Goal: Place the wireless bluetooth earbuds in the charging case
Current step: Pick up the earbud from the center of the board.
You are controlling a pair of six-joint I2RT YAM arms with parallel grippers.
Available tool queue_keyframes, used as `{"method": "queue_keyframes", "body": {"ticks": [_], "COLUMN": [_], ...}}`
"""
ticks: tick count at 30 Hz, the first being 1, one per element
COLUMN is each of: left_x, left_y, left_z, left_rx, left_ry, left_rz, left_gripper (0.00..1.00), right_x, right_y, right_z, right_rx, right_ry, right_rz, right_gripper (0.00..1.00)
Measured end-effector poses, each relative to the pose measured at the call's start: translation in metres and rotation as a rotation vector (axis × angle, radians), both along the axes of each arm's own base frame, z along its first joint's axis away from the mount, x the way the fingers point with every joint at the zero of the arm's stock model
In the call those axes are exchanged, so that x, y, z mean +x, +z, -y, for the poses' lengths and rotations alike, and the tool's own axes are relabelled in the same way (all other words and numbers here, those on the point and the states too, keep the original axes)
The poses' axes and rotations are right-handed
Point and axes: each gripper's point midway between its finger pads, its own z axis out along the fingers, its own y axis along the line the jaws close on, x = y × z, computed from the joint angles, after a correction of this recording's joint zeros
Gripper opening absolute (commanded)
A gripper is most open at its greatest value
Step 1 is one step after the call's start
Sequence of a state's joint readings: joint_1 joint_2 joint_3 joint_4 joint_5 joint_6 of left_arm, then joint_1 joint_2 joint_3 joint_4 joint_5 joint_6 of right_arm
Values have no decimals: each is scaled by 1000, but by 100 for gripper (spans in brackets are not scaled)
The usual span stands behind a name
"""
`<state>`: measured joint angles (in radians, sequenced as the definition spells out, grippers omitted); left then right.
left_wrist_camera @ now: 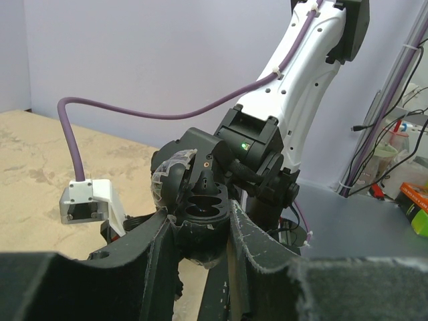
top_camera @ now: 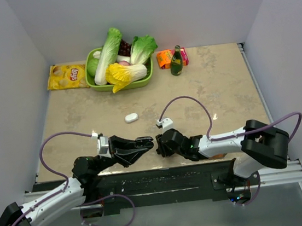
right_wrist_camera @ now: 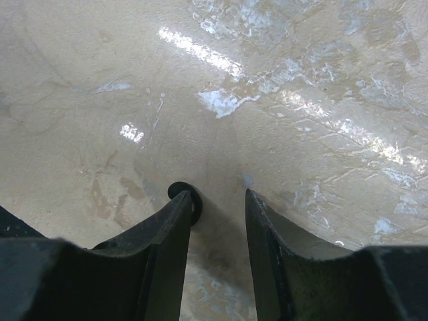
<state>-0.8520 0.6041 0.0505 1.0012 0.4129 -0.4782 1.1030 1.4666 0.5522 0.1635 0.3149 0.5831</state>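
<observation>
My left gripper (left_wrist_camera: 200, 224) is shut on a black charging case (left_wrist_camera: 204, 207), held above the table with its lid (left_wrist_camera: 170, 179) swung open to the left. Its two sockets face the camera and look empty. In the top view this gripper (top_camera: 146, 143) nearly meets my right gripper (top_camera: 159, 146) near the table's front edge. The right gripper (right_wrist_camera: 217, 197) points down at the table, jaws apart, nothing between them. A small black earbud (right_wrist_camera: 192, 198) lies on the table at its left fingertip (right_wrist_camera: 179, 207), partly hidden by it. A white case (top_camera: 131, 117) lies farther back.
A green basket (top_camera: 143, 82) of leafy vegetables stands at the back. A yellow chips bag (top_camera: 67, 76) lies to its left. A dark bottle (top_camera: 176, 61) and orange packets (top_camera: 164, 59) are to its right. Purple cables loop over both arms.
</observation>
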Motion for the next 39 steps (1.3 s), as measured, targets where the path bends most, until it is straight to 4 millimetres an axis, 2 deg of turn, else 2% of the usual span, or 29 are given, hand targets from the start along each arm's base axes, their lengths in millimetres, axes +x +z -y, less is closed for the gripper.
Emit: {"method": "queue_keyframes", "body": {"ticks": [9,29,35,38,39], "left_x": [0,0,1,1,1], "left_y": [0,-1,-2,-2,-2], "left_z": [0,1,1,1,1], "left_rx": [-1,3,7,7,7], "left_ry": [0,-2,-2,-2,-2], "left_rz": [1,-2,-5,-5,-5], "left_gripper": [0,0,0,0,0], "right_x": [-1,-7,-10,-11,-11], "right_y": [1,3,4,4,5], "right_z": [-6,-18,-25,-27,-27], "right_rx": [21,64,91,97,100], "right_ry": [15,67,94,101,102], "right_rz": [-6,-35,-46,-48,-48], "right_gripper": [43,32,23,15,7]}}
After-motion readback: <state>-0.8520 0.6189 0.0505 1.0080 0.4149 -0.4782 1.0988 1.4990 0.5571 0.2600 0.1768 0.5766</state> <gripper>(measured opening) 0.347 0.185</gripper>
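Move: The black earbud lies on the board just off the right fingertips: about 2 cm to the left of the right hand, 1 cm back and 1 cm lower. From that hand the white case stands some 17 cm ahead and 12 cm left, and the open black case in the left gripper about 3 cm ahead, 6 cm left and 20 cm up. From the left hand, the earbud is roughly 3 cm back, 6 cm right and 20 cm below. Slide the right gripper about 3 cm to the left and a little back, staying low at the board's height, so that the earbud comes midway between the fingertips. Turn the wrist a few degrees counter-clockwise as you go, and from about halfway close the fingers from nearly half open to mostly shut, pinching the earbud between their tips. ##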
